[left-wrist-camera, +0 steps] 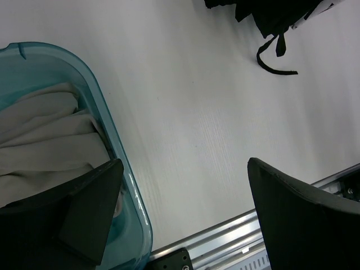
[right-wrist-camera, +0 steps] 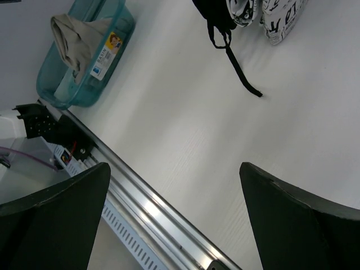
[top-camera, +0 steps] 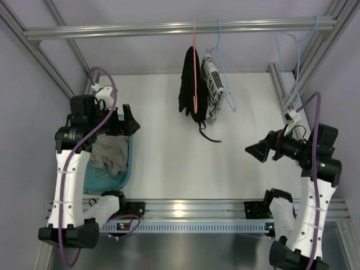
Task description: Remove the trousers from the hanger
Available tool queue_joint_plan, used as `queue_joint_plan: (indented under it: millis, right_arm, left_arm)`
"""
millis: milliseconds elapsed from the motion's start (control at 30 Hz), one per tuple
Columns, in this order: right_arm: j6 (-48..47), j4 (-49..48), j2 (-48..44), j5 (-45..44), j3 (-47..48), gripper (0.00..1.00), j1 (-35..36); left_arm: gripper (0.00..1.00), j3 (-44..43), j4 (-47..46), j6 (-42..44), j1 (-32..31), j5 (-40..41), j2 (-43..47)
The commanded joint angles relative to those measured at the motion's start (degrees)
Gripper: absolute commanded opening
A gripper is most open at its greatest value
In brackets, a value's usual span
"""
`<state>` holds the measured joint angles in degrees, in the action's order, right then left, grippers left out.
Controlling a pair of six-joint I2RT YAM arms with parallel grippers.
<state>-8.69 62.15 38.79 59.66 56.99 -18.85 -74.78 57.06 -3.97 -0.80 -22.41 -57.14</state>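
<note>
The black trousers (top-camera: 189, 84) hang folded over the pink-red wire hanger (top-camera: 195, 67), which hooks on the top rail at the back centre. Their thin drawstrings (top-camera: 209, 135) trail onto the table; they also show in the left wrist view (left-wrist-camera: 275, 56) and the right wrist view (right-wrist-camera: 233, 56). My left gripper (top-camera: 130, 121) is open and empty beside the teal basket, far left of the trousers. My right gripper (top-camera: 256, 151) is open and empty, to the right of and nearer than the trousers.
A black-and-white patterned garment (top-camera: 212, 90) hangs on a light blue hanger (top-camera: 224, 73) just right of the trousers. Another light blue hanger (top-camera: 295, 56) hangs at the far right. A teal basket (top-camera: 125, 169) holds grey-beige cloth (top-camera: 109, 154). An aluminium rail (top-camera: 185, 209) runs along the near edge.
</note>
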Motion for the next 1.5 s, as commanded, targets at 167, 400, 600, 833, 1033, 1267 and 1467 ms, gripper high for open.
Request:
queue_joint_plan:
  millis: [167, 400, 600, 833, 1033, 1267, 1467]
  right_arm:
    - [2.44, -4.40, 1.47, 0.81, 3.82, 1.00, 0.66]
    - [6.22, -7.57, 2.43, -0.42, 5.05, 0.99, 0.66]
    - [6.31, -8.18, 5.86, -2.70, 8.75, 0.99, 0.75]
    - [8.34, -12.05, 9.90, -4.46, 12.96, 0.99, 0.75]
    - [9.99, -11.53, 13.60, -5.25, 18.41, 0.99, 0.83]
    - [12.47, -11.61, 13.60, -4.46, 21.49, 0.99, 0.92]
    - [11.50, -8.80, 13.16, -5.34, 22.29, 0.99, 0.92]
  left_arm:
    - [0.98, -7.91, -2.38, -1.39, 0.45, -5.09, -2.09]
    - [0.97, -11.26, -13.35, -7.97, 0.36, -13.09, -3.67]
    - [0.92, -11.70, -25.21, -19.11, 0.45, -22.40, -7.45]
    - [0.83, 0.76, -61.47, -38.55, -4.72, -21.62, -8.60]
    - [0.80, 3.51, -72.08, -34.18, -18.34, -11.26, -12.90]
    - [0.79, 2.55, -79.20, -38.03, -23.81, -5.35, -21.42]
    - [0.71, -0.18, -85.44, -43.05, -25.83, -8.96, -28.89]
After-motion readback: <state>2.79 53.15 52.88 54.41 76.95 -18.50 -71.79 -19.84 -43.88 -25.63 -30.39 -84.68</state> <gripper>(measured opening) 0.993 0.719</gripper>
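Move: The black trousers, on the pink hanger, hang some 19 cm ahead of the left hand, 25 cm to its right and a little above, about 4 cm. The pink hanger's middle is roughly 17 cm ahead, 26 cm right and 12 cm up. The printed cloth hangs about 7 cm to the right of the trousers, level with them. From the right hand the trousers are some 27 cm ahead, 26 cm left and 5 cm up. The left hand first climbs about 12 cm while edging forward and right, then sweeps right and forward towards the black trousers and the pink hanger, some 23 cm to the right in all, and sinks a few centimetres at the finish; on the way its left side rolls down about 40 degrees, the fingers swing up from slanting down to nearly level, pointing right and forward at the hanger, and their gap narrows by about a quarter. The right hand, held wide open, rises about 9 cm and goes forward 7 cm, coming only slightly nearer the hanging clothes. ##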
